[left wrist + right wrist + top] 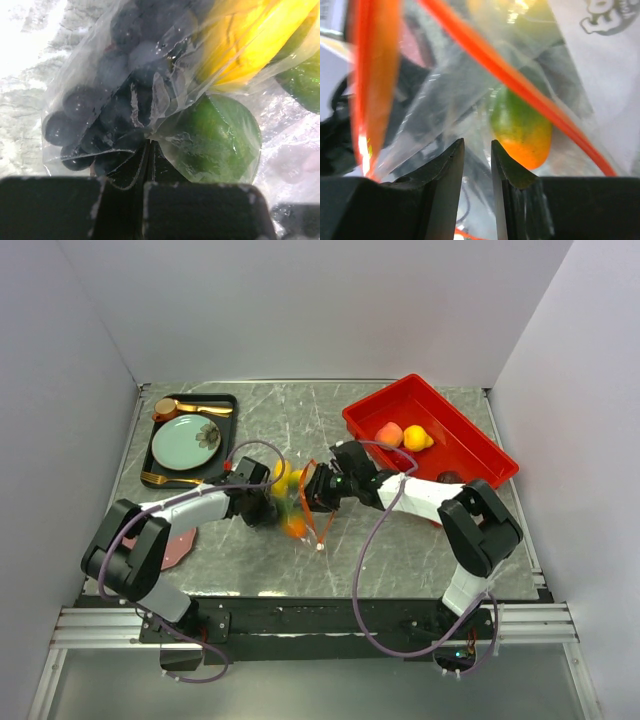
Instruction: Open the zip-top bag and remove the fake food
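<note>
The zip-top bag (pixel 292 508) lies mid-table between both arms, with its orange-red zip strip (pixel 327 512) hanging open toward a small white slider (pixel 320 546). My left gripper (pixel 149 143) is shut on a fold of the clear film. Fake food shows through it: dark purple grapes (pixel 100 102), a green fruit (pixel 217 132) and a yellow piece (pixel 250 45). My right gripper (pixel 477 144) sits at the bag's mouth, its jaws a narrow gap apart with loose film beyond the tips. An orange-green fruit (pixel 522 132) lies just past them, under the zip strip (pixel 520 85).
A red tray (pixel 470 435) at the back right holds a peach fruit (pixel 389 433), a yellow fruit (pixel 418 438) and a dark one (pixel 449 478). A black tray (pixel 228 402) at the back left carries a mint-green plate (pixel 185 443) and gold cutlery (pixel 190 408).
</note>
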Tool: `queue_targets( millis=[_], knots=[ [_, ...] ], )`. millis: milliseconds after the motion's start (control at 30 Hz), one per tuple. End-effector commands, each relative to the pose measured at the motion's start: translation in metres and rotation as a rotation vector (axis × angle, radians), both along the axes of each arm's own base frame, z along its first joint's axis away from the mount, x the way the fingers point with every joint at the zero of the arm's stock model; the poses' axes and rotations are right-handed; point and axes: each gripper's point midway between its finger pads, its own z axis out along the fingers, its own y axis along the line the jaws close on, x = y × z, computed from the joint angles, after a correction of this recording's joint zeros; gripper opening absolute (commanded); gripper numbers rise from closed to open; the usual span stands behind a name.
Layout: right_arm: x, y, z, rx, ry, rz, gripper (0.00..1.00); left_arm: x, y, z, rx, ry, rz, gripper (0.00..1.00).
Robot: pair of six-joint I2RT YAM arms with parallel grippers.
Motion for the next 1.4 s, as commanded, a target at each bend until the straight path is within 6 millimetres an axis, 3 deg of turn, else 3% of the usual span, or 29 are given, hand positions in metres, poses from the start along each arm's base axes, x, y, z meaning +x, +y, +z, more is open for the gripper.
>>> queue_targets(
  millis=[0, 267, 433, 833, 1033, 1233, 1367],
  knots=[
    [-0.004, -0.013, -0.01, -0.066, -0.028, -0.018, 0.35, 0.004, 0.004, 0.018, 0.027, -0.039, -0.027, 0.01],
    [-0.006, -0.036, -0.029, -0.181, -0.015, -0.091, 0.34, 0.007, -0.002, 0.054, -0.011, -0.097, -0.057, 0.01],
    [-0.008, -0.034, -0.033, -0.168, -0.011, -0.077, 0.34, 0.004, -0.006, 0.065, -0.049, -0.114, -0.067, 0.01],
    [-0.008, -0.001, -0.02, -0.092, -0.064, 0.028, 0.44, -0.001, -0.021, 0.037, -0.119, -0.044, -0.063, 0.01],
    [-0.014, 0.018, -0.024, -0.1, -0.07, 0.083, 0.51, -0.004, -0.025, 0.023, -0.113, -0.017, -0.067, 0.01],
    [-0.018, 0.023, -0.032, -0.154, -0.066, 0.104, 0.66, -0.009, -0.03, 0.015, -0.111, 0.002, -0.082, 0.01],
    [-0.019, 0.023, -0.039, -0.201, -0.053, 0.107, 0.67, -0.012, -0.04, 0.015, -0.115, 0.005, -0.108, 0.01]
  ],
)
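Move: The orange-and-green mango in the bag lies about 5 cm to the left of my right hand, 4 cm back and some 7 cm below. From that hand, the yellow fruit is 6 cm left and 5 cm ahead, and the green-yellow fruit is 3 cm left and 4 cm ahead, both also about 7 cm down. For my left hand, low over the bag, the mango is about 5 cm to its right, 1 cm ahead and level in height. I dip my right hand about 4 cm, swinging right first, then reach some 4.5 cm back to the left through the orange-rimmed mouth towards the mango, easing back 2 cm and spreading the fingers to straddle its near end. Meanwhile I lift my shut left hand about 5 cm off its low place and bring it most of the way down again, 2 cm farther right, beside the mango's green end. ##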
